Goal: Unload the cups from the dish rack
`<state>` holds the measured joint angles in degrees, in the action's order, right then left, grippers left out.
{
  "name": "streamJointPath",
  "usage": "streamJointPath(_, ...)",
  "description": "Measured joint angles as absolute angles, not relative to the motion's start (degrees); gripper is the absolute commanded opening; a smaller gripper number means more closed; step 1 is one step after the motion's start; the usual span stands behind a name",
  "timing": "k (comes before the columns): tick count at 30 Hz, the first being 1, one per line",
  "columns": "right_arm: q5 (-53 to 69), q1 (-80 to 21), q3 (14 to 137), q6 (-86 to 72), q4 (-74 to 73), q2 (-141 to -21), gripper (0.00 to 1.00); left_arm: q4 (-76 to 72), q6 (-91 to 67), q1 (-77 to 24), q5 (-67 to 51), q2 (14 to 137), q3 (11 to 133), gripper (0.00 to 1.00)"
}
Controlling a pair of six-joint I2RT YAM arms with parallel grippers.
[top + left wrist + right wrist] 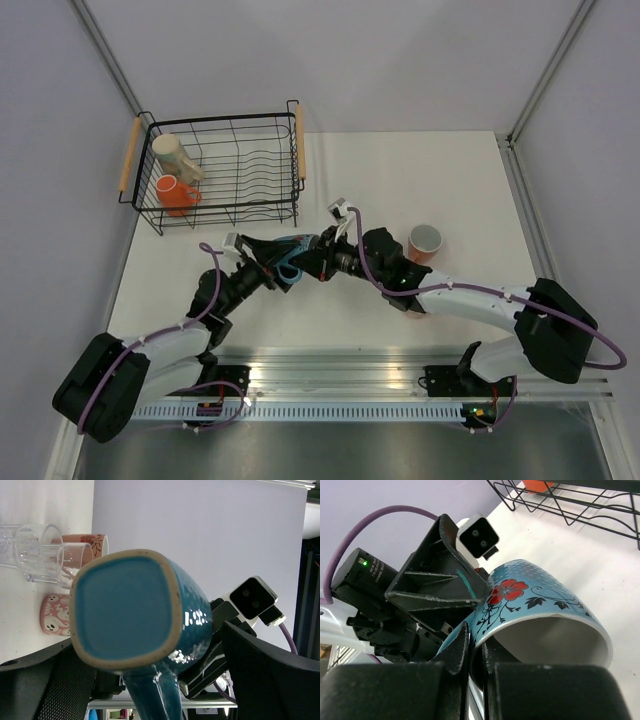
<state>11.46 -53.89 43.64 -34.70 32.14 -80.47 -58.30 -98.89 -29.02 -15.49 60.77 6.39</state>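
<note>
A blue flowered mug [290, 263] hangs above the table between the two arms. My right gripper [477, 655] is shut on its rim, one finger inside the white interior and one outside on the blue mug [535, 600]. My left gripper [160, 690] is open, its fingers [270, 675] spread either side of the mug's base [125, 615]. The dish rack [297, 140] stands at the back left. It holds a cream mug [175, 155] and an orange mug [178, 195].
An orange cup with a white inside [425, 242] stands on the table behind the right arm. In the left wrist view, clear glasses [35, 552], a pink-red flowered cup [87, 547] and a pink patterned cup [55, 615] stand together. The rack's wires [600, 528] lie beyond the mug.
</note>
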Motion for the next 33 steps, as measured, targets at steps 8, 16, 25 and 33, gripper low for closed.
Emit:
streamJointPath(8,8.67,-53.93,43.44,-29.87,21.32,-71.79,0.01,-49.45,-92.86,-27.09,-12.71,50.33,5.45,1.0)
streamJointPath(16,5.72,-53.95,55.57,-22.94,-12.08,-69.67,0.01,-20.1,-72.34,-26.0,-8.71,45.58,19.59,1.0)
streamJointPath(25,3.01,-55.59,57.01,-22.11,-37.28,-74.63,0.01,-1.8,-51.72,-25.96,-3.03,51.55,35.05,1.0)
streamJointPath(33,-3.2,-56.25,56.9,-22.7,-45.43,-79.92,0.01,4.29,-43.97,-25.93,0.8,53.21,38.2,1.0)
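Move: The blue mug, already pinched by the rim in the right fingers, is bound for the free table spot about 7 cm back, 17 to the right and 17 below that hand. The ghost mug stands some 7 cm right of that spot; two clear glasses stand 3 cm ahead of the hand, roughly 10 and 18 to its right, equally low. From the opened left hand, the rack's orange mug lies about 15 ahead, 26 left and 11 lower, the cream mug 9 farther out. The blue mug leaves the already opened left fingers and goes with the right hand, which keeps its rim pinch, edges up a little to the right, then sweeps right and down, some 16 and 13 cm, and back a little towards the spot beside the ghost mug, fingers tipping downward about 60 degrees. The left hand backs off, then swings roughly 6 cm forward and as far left towards the rack, rolling its left side up, fingers wide. ##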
